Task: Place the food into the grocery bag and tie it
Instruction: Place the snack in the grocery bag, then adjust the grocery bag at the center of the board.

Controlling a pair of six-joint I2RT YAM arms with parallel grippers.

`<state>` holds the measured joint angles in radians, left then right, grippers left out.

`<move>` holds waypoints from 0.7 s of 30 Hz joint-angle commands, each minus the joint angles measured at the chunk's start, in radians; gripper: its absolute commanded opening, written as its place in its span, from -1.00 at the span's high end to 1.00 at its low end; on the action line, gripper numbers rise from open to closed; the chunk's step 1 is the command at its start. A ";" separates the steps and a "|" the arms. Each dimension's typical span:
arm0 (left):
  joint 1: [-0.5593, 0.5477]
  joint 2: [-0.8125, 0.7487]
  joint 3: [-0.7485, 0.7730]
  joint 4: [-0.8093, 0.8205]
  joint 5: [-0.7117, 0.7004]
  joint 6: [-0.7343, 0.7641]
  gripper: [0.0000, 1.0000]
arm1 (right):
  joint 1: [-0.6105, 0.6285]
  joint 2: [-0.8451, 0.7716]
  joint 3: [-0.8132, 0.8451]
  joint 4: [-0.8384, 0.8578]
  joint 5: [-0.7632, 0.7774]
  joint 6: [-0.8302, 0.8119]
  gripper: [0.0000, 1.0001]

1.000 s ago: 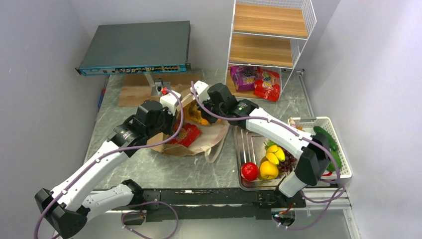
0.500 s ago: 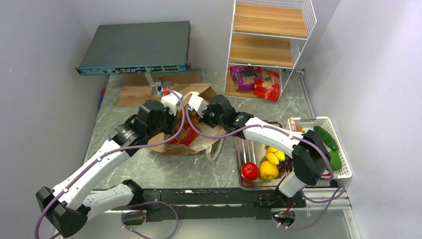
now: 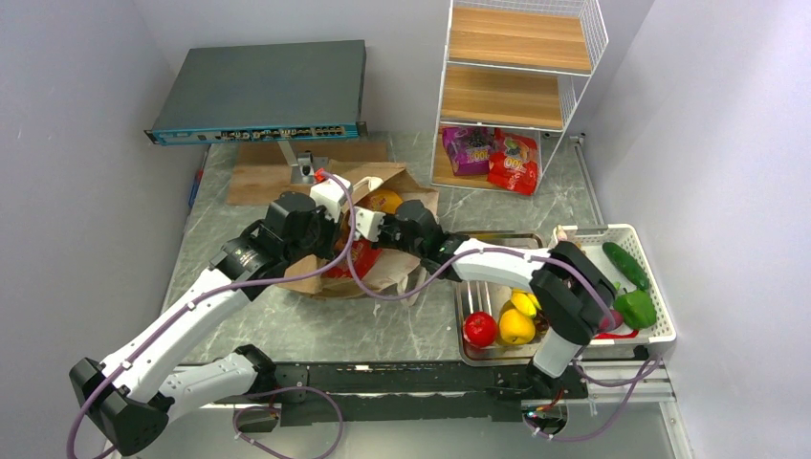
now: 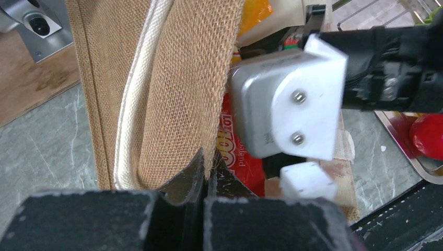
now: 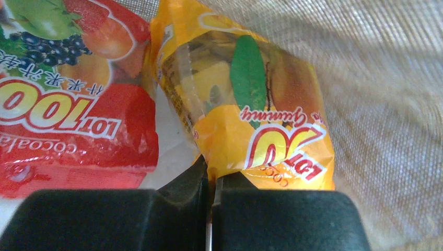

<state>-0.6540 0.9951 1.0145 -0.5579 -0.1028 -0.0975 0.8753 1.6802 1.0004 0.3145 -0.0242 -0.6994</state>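
The brown grocery bag (image 3: 402, 271) lies open on its side at the table's middle, its cream rope handle (image 4: 130, 130) showing in the left wrist view. My left gripper (image 3: 335, 203) (image 4: 208, 170) is shut on the bag's woven top edge (image 4: 193, 94) and holds the mouth up. Inside that mouth, my right gripper (image 3: 368, 227) (image 5: 211, 172) is shut on the lower edge of an orange snack packet (image 5: 256, 120) (image 3: 385, 201). A red snack packet (image 5: 68, 120) (image 4: 237, 151) lies in the bag beside it.
A metal tray (image 3: 466, 287) at the right holds a red apple (image 3: 481, 328) and yellow fruit (image 3: 516, 325). The white basket (image 3: 660, 330) carries a cucumber (image 3: 626, 265) and green pepper (image 3: 636, 308). Purple (image 3: 469, 148) and red packets (image 3: 514, 161) sit in the wire rack. A wooden board (image 3: 258, 177) lies behind.
My right gripper has lowered the orange packet into the bag's mouth. The left gripper has kept its hold on the edge.
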 commanded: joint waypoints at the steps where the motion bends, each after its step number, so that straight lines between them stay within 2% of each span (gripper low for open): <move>1: -0.007 -0.004 0.014 0.057 0.003 0.005 1.00 | 0.029 0.024 0.006 0.317 0.087 -0.129 0.57; 2: -0.006 -0.003 0.014 0.057 0.002 0.005 1.00 | 0.040 0.028 -0.001 0.360 0.135 -0.130 0.14; 3: -0.006 -0.003 0.014 0.057 0.000 0.005 1.00 | 0.052 0.028 -0.015 0.410 0.177 -0.134 -0.14; 5: -0.006 0.001 0.015 0.055 -0.008 0.004 1.00 | 0.073 0.013 -0.053 0.507 0.229 -0.147 -0.47; 10: -0.007 0.005 0.018 0.049 -0.024 0.002 1.00 | 0.096 -0.074 -0.102 0.496 0.341 -0.101 -0.56; 16: -0.006 0.005 0.021 0.044 -0.046 0.000 1.00 | 0.096 -0.294 -0.189 0.364 0.428 0.083 -0.57; 21: -0.006 0.007 0.025 0.039 -0.044 -0.003 1.00 | 0.086 -0.469 -0.233 0.172 0.543 0.369 -0.63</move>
<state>-0.6563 1.0103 1.0145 -0.5583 -0.1291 -0.0978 0.9710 1.3354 0.7959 0.6186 0.3931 -0.6014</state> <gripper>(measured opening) 0.031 0.786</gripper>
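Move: The orange snack is already inside the grocery bag, pinched by one edge in the right fingers, its middle about 4 cm ahead, 1 cm right and 4 cm below. From that hand, the red snack lies roughly 7 cm back, 4 cm left and 3 cm lower; the bag's right handle is some 13 cm back, 9 cm right and 6 cm lower. From the left hand, the orange snack lies about 9 cm ahead, 8 cm right and 12 cm below. The orange snack is let go beside the red one: the right hand nudges about 1 cm forward and left as its fingers spring wide open, then draws up and out, rising some 13 cm while swinging to the right and slightly back. The wrist turns about 30 degrees, clockwise and tipping up. The left fingers keep their pinch on the bag's left rim, nearly still. ##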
